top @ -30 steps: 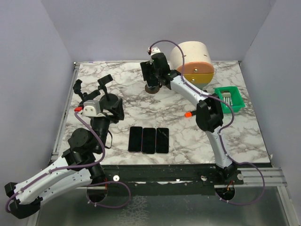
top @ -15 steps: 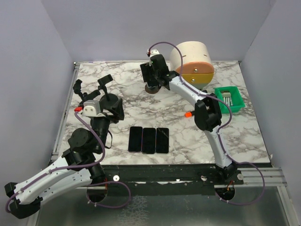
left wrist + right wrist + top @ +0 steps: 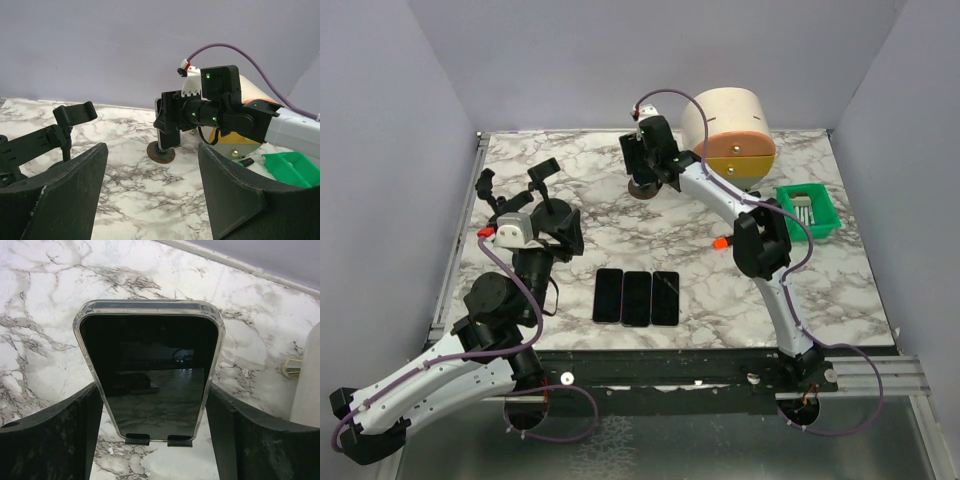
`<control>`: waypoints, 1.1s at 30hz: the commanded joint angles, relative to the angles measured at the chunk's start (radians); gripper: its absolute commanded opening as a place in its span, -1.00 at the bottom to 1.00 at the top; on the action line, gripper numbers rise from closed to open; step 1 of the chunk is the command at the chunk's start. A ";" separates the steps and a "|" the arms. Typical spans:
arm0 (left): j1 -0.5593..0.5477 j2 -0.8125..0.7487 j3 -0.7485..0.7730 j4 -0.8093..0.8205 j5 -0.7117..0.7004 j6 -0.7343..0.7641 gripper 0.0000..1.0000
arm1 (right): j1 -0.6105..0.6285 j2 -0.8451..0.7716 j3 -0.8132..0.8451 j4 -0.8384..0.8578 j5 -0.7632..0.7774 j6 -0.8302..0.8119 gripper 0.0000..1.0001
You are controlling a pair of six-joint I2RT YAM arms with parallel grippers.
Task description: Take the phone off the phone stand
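A dark-screened phone (image 3: 150,375) in a clear case leans upright on its phone stand (image 3: 137,441), resting on two small black lips. The stand's round brown base (image 3: 642,188) sits at the back middle of the marble table. My right gripper (image 3: 152,387) reaches over the stand, one finger against each long edge of the phone (image 3: 638,160). My left gripper (image 3: 558,226) hovers open and empty over the left of the table. In its own view, the left gripper (image 3: 152,165) faces the stand base (image 3: 161,152).
Three phones (image 3: 636,297) lie flat side by side near the front. A black empty holder (image 3: 545,172) stands by the left arm. A tan drum (image 3: 730,130), a green bin (image 3: 807,210) and an orange marker (image 3: 720,242) are on the right.
The right gripper's fingers have closed in onto the phone's sides. The left arm has not moved.
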 commanded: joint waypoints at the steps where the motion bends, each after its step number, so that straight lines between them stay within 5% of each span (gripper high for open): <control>1: 0.006 -0.011 0.004 -0.011 0.016 -0.006 0.47 | 0.006 -0.048 -0.008 0.029 0.014 0.014 0.40; 33: 0.007 -0.014 0.004 -0.014 0.020 -0.015 0.47 | 0.008 -0.306 -0.141 0.140 -0.062 0.120 0.32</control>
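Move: The phone is already pinched by its sides in my right fingers, its middle practically at the hand point. Its stand is right behind and under it, middle about 6 cm below. The drawer box stands some 26 cm to the right and 8 cm farther out; the middle of the three laid-out phones is roughly 34 cm back, about straight behind. From my left hand, the held phone is some 32 cm ahead, 14 cm right and 18 cm lower. Keeping the phone pinched by its side edges, I ease my right hand back and up by under a centimetre at first, then lift ever faster off the stand, about 7 cm up in all and some 2 cm back towards me. As it climbs, the wrist rolls its left side up by about 10 degrees; the fingers keep their hold. ##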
